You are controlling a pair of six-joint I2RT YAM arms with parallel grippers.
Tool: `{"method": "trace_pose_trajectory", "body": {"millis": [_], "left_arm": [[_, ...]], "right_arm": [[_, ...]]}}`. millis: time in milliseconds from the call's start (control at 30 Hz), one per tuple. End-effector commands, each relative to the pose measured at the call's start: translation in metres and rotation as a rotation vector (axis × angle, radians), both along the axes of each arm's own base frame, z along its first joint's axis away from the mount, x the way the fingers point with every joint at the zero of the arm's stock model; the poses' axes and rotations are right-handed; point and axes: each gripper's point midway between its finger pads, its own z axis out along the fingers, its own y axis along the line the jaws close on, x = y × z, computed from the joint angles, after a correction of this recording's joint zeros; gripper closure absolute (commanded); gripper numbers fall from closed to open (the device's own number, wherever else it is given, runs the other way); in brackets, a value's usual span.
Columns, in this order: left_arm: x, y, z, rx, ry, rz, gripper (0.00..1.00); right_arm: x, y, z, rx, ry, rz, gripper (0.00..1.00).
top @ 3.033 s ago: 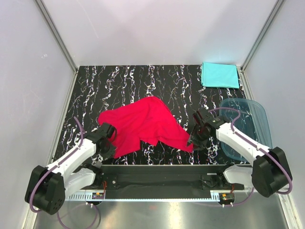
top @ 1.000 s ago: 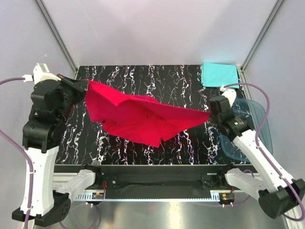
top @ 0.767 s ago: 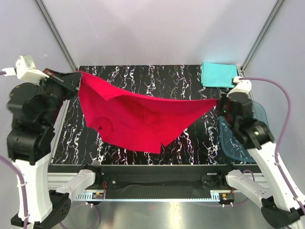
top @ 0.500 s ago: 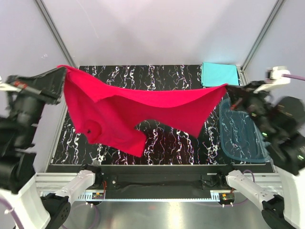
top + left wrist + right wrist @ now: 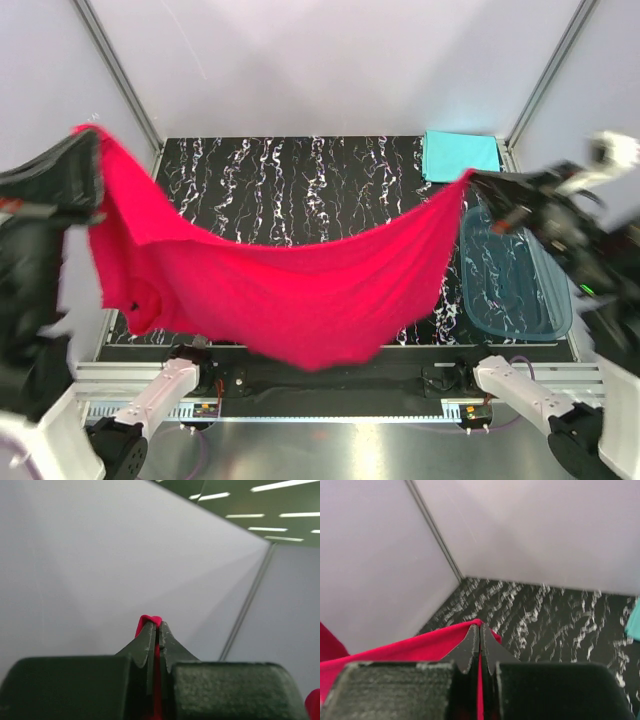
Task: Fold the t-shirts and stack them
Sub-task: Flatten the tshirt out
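Note:
The red t-shirt (image 5: 290,295) hangs spread in the air between both arms, high above the table, sagging in the middle towards the near edge. My left gripper (image 5: 88,135) is shut on its left corner, and red cloth (image 5: 150,621) pokes out past the fingertips in the left wrist view. My right gripper (image 5: 472,180) is shut on the opposite corner; the red shirt (image 5: 415,647) trails off to the left in the right wrist view. The turquoise t-shirt (image 5: 460,157) lies folded flat at the table's far right corner.
A translucent blue plastic tub (image 5: 510,280) sits at the right edge of the black marbled table (image 5: 300,190). White walls enclose the table on the left, back and right. Both arm bases stand at the near edge.
Both arms have risen and spread further apart, lifting the red t-shirt off the table. It now hangs wider and its lower edge has swung towards the near edge.

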Motion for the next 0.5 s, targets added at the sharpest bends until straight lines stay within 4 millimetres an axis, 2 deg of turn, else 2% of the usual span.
{"method": "trace_pose_trajectory", "body": {"millis": [0, 33, 67, 100, 133, 167, 200, 233, 267, 300, 333, 367, 400, 467], "left_arm": [[0.106, -0.003, -0.056, 0.045, 0.166, 0.103, 1.00], [0.124, 0.001, -0.062, 0.045, 0.175, 0.145, 1.00], [0.153, -0.001, -0.091, 0.069, 0.242, 0.167, 1.00], [0.185, -0.002, -0.107, 0.101, 0.273, 0.195, 1.00], [0.207, -0.001, -0.123, 0.108, 0.310, 0.212, 1.00], [0.227, -0.002, -0.138, 0.125, 0.334, 0.214, 1.00], [0.266, -0.002, -0.167, 0.150, 0.378, 0.220, 1.00], [0.286, -0.004, -0.182, 0.159, 0.400, 0.214, 1.00], [0.304, -0.004, -0.197, 0.170, 0.418, 0.214, 1.00], [0.339, -0.003, -0.228, 0.190, 0.476, 0.213, 1.00], [0.356, -0.008, -0.237, 0.216, 0.477, 0.187, 1.00], [0.373, -0.008, -0.249, 0.225, 0.497, 0.187, 1.00], [0.403, -0.004, -0.273, 0.215, 0.527, 0.189, 1.00], [0.430, -0.012, -0.295, 0.232, 0.540, 0.111, 1.00]], "right_arm": [[0.080, 0.030, -0.055, -0.035, 0.151, -0.036, 1.00], [0.104, 0.035, -0.064, -0.049, 0.153, -0.066, 1.00], [0.126, 0.037, -0.091, -0.088, 0.200, -0.100, 1.00], [0.154, 0.042, -0.107, -0.134, 0.197, -0.134, 1.00], [0.170, 0.045, -0.123, -0.163, 0.216, -0.149, 1.00], [0.188, 0.045, -0.148, -0.198, 0.251, -0.184, 1.00], [0.216, 0.052, -0.169, -0.231, 0.266, -0.198, 1.00], [0.231, 0.051, -0.181, -0.245, 0.283, -0.214, 1.00], [0.248, 0.043, -0.194, -0.259, 0.303, -0.251, 1.00], [0.263, 0.039, -0.205, -0.267, 0.314, -0.271, 1.00], [0.288, 0.040, -0.232, -0.291, 0.344, -0.285, 1.00], [0.304, 0.031, -0.243, -0.302, 0.360, -0.307, 1.00], [0.325, 0.030, -0.274, -0.335, 0.402, -0.314, 1.00], [0.349, 0.018, -0.294, -0.339, 0.427, -0.337, 1.00]]}}
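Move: The red t-shirt hangs by its two upper corners from the closed hands. The far left stretch of tabletop that the left hand heads for lies about 45 cm ahead of it and 50 cm below; for the right hand, the far middle-right stretch is some 35 cm ahead, 4 cm left and 40 cm down. From the right hand, the turquoise folded shirt is about 43 cm ahead and 16 cm right, the bin 4 cm ahead and 22 cm right. The red t-shirt is swung out and down over the table by both hands together, each still pinching its upper corner. The left travels about 40 cm forward and 35 cm down, the right some 30 cm forward and as much down, drifting a little left. Both move fast and tip their fingertips downward on the way, the left by about 45 degrees. ##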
